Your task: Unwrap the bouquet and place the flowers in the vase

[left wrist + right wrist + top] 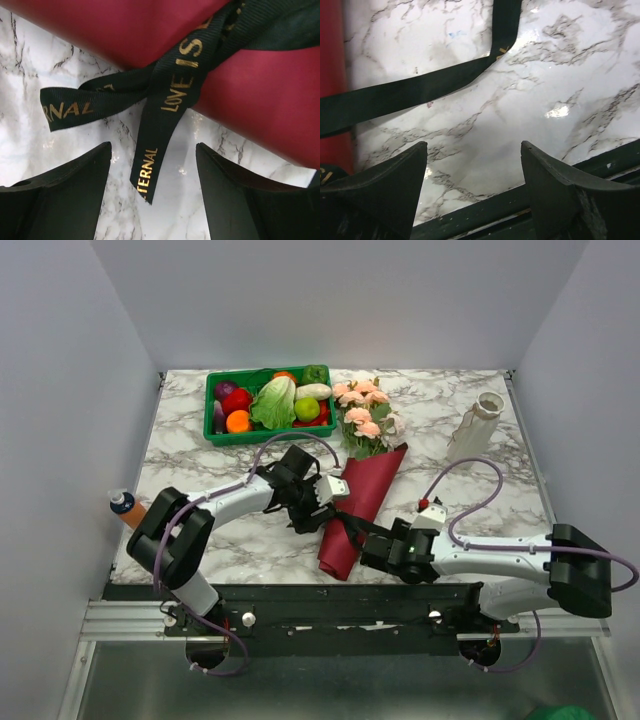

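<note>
The bouquet lies on its side mid-table, its dark red paper cone [365, 500] pointing toward the front edge, with the peach-pink flowers [362, 412] at the far end. The black ribbon [185, 65] with gold lettering crosses the cone [260, 95], and one loose end lies on the marble between my left gripper's fingers [95, 170]. My left gripper [337, 500] [154, 150] is open at the cone's left side, holding nothing. My right gripper [363, 539] [474, 145] is open at the cone's narrow end, with a ribbon strand [420, 92] lying ahead of it. The off-white vase [476, 428] stands at the back right.
A green tray [222, 436] of vegetables sits at the back left beside the flowers. An orange bottle [126, 508] is at the table's left edge. The black front rail [485, 212] runs just under my right gripper. White walls enclose three sides.
</note>
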Tool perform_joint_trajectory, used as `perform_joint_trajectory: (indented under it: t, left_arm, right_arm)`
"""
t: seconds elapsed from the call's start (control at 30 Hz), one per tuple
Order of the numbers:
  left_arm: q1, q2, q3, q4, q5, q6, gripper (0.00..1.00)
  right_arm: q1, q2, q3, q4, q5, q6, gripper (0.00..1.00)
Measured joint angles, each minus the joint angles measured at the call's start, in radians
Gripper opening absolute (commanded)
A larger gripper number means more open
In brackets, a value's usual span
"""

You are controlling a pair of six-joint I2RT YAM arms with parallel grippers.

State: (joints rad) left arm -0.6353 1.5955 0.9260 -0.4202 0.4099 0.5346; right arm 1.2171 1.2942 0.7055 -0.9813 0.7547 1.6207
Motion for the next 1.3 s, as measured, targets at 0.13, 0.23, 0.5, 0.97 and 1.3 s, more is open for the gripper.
perform_joint_trajectory:
  t: [0.13,0.23,0.5,0.97,1.3]
  left_arm:
    - [-0.003,0.044,0.000,0.046,-0.019,0.005,0.67]
    - [-0.003,0.064,-0.001,0.067,-0.034,0.018,0.55]
    - [-0.004,0.077,0.010,0.080,-0.055,0.019,0.10]
    - [0.008,0.090,0.098,-0.039,-0.060,0.041,0.00]
    - [0.042,0.085,0.160,-0.155,-0.059,0.062,0.00]
  right_arm:
    - [0.023,0.067,0.002,-0.026,0.030,0.032,0.80]
    - [0.034,0.097,0.001,-0.022,0.039,0.045,0.79]
    - [0.040,0.093,-0.052,0.095,0.084,-0.011,0.78]
    - [0.041,0.419,0.113,0.117,0.285,-0.077,0.79]
    - [0.040,0.467,0.100,0.232,0.402,-0.213,0.76]
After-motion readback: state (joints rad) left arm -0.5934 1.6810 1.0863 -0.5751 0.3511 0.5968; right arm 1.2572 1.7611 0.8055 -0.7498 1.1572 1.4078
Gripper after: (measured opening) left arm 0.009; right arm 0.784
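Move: Between and just below the left hand's open fingers is the left ribbon end, about 2 cm ahead, 1 cm right and 2 cm down; the knot lies some 7 cm right and 2 cm back, at hand height, and the other short ribbon end 5 cm ahead and 2 cm right. From the right hand, the long ribbon tail crosses the table about 7 cm ahead, 3 cm left and 4 cm down, with the knot 12 cm left and 7 cm ahead. Easing about 2 cm forward and slightly down, the left hand shuts its fingers fully on the ribbon end, then lifts it some 2.5 cm and draws it a little left, away from the knot. The right hand, fingers staying open, sinks 2 cm, then goes about 6 cm forward and 3 cm left towards the long tail, tilting some 30 degrees so its fingers point flatter and more rightward. ##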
